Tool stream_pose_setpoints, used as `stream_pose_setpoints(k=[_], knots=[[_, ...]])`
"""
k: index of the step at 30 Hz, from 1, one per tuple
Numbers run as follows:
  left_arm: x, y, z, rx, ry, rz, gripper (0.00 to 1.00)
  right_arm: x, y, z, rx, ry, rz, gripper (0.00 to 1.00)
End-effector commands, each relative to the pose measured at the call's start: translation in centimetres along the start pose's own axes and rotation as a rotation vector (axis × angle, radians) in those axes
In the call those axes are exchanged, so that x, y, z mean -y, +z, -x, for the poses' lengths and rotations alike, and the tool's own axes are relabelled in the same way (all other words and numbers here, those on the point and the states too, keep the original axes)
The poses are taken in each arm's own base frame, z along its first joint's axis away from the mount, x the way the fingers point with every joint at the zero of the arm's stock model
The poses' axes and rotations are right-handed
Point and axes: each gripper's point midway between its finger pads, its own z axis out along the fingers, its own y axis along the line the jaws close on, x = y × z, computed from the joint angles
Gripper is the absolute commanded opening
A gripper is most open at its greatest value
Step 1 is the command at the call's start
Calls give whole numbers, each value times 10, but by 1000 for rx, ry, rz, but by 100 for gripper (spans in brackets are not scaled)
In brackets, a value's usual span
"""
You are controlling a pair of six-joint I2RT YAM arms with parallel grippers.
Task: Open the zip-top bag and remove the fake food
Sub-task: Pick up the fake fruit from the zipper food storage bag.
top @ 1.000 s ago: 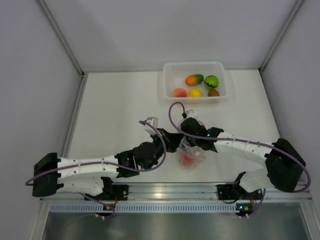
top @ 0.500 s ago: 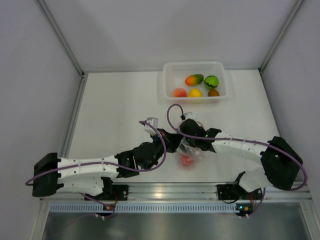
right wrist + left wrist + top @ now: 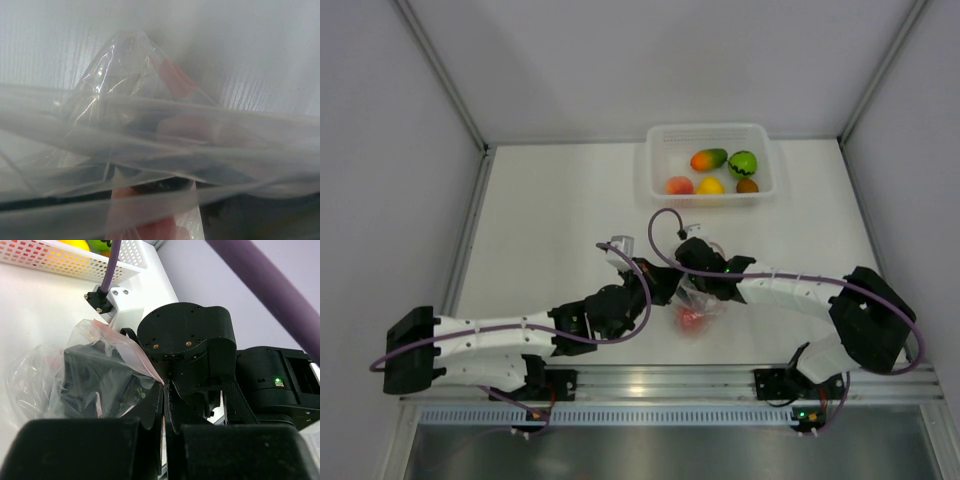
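The zip-top bag point(image 3: 705, 303) lies crumpled at the near middle of the table, with a pink-red fruit point(image 3: 692, 319) inside it. My left gripper point(image 3: 667, 287) is shut on the bag's edge; in the left wrist view the pink strip runs between its closed fingers point(image 3: 159, 405). My right gripper point(image 3: 703, 282) reaches into the bag from the right, and its black wrist point(image 3: 185, 345) stands just behind the plastic point(image 3: 90, 375). Clear film point(image 3: 150, 125) covers the right wrist view, so that gripper's fingers are hidden. A pink-red shape point(image 3: 160, 231) shows low in that view.
A white tray point(image 3: 657, 165) at the back holds a mango point(image 3: 708, 158), a green fruit point(image 3: 742, 163), a peach one point(image 3: 679, 185), a yellow one point(image 3: 710, 186) and a brown one point(image 3: 747, 186). Grey walls close in the table on three sides.
The right arm has pushed a little to the left, further into the bag, and the bag has shifted slightly with it. The left arm has held still.
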Motion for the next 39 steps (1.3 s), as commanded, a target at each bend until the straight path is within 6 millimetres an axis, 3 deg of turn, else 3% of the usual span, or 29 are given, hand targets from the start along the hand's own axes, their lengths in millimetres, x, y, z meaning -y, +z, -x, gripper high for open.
stream_pose_setpoints(k=[1, 4, 23, 34, 39], knots=[[13, -3, 20, 57, -42, -39, 0, 9, -1, -21, -73, -41, -47, 40], [8, -2, 18, 60, -38, -25, 0, 8, -10, -13, -50, -45, -45, 36], [3, 4, 11, 57, -33, 3, 0, -5, -72, 32, 107, -32, 16, 35], [-8, 1, 12, 71, -34, 29, 0, 13, -93, 43, 160, -31, -53, 34], [-8, 1, 12, 74, -34, 30, 0, 10, -104, 50, 186, -19, -21, 33]])
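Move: The right hand is down inside the bag, already closed on the dark fruit. The white basket it is bound for has its middle some 30 cm ahead and 5 cm to the right, at nearly the same height. The red fruit lies about 6 cm back, slightly to the left, and the bag rim in the left fingers is roughly 15 cm above, 4 cm left and 4 cm back. From the left hand the basket is about 33 cm ahead, 8 cm right and 17 cm lower. Keeping its grip on the dark fruit, the right hand first eases about 2 cm back and to the right, then climbs steadily up through the bag towards the open mouth, ending some 8 cm higher and 3 cm farther right, with its fingers tipped a few degrees farther down. The left hand stays nearly in place and goes on pinching the zip rim between shut fingers, holding the bag back against the lift. ##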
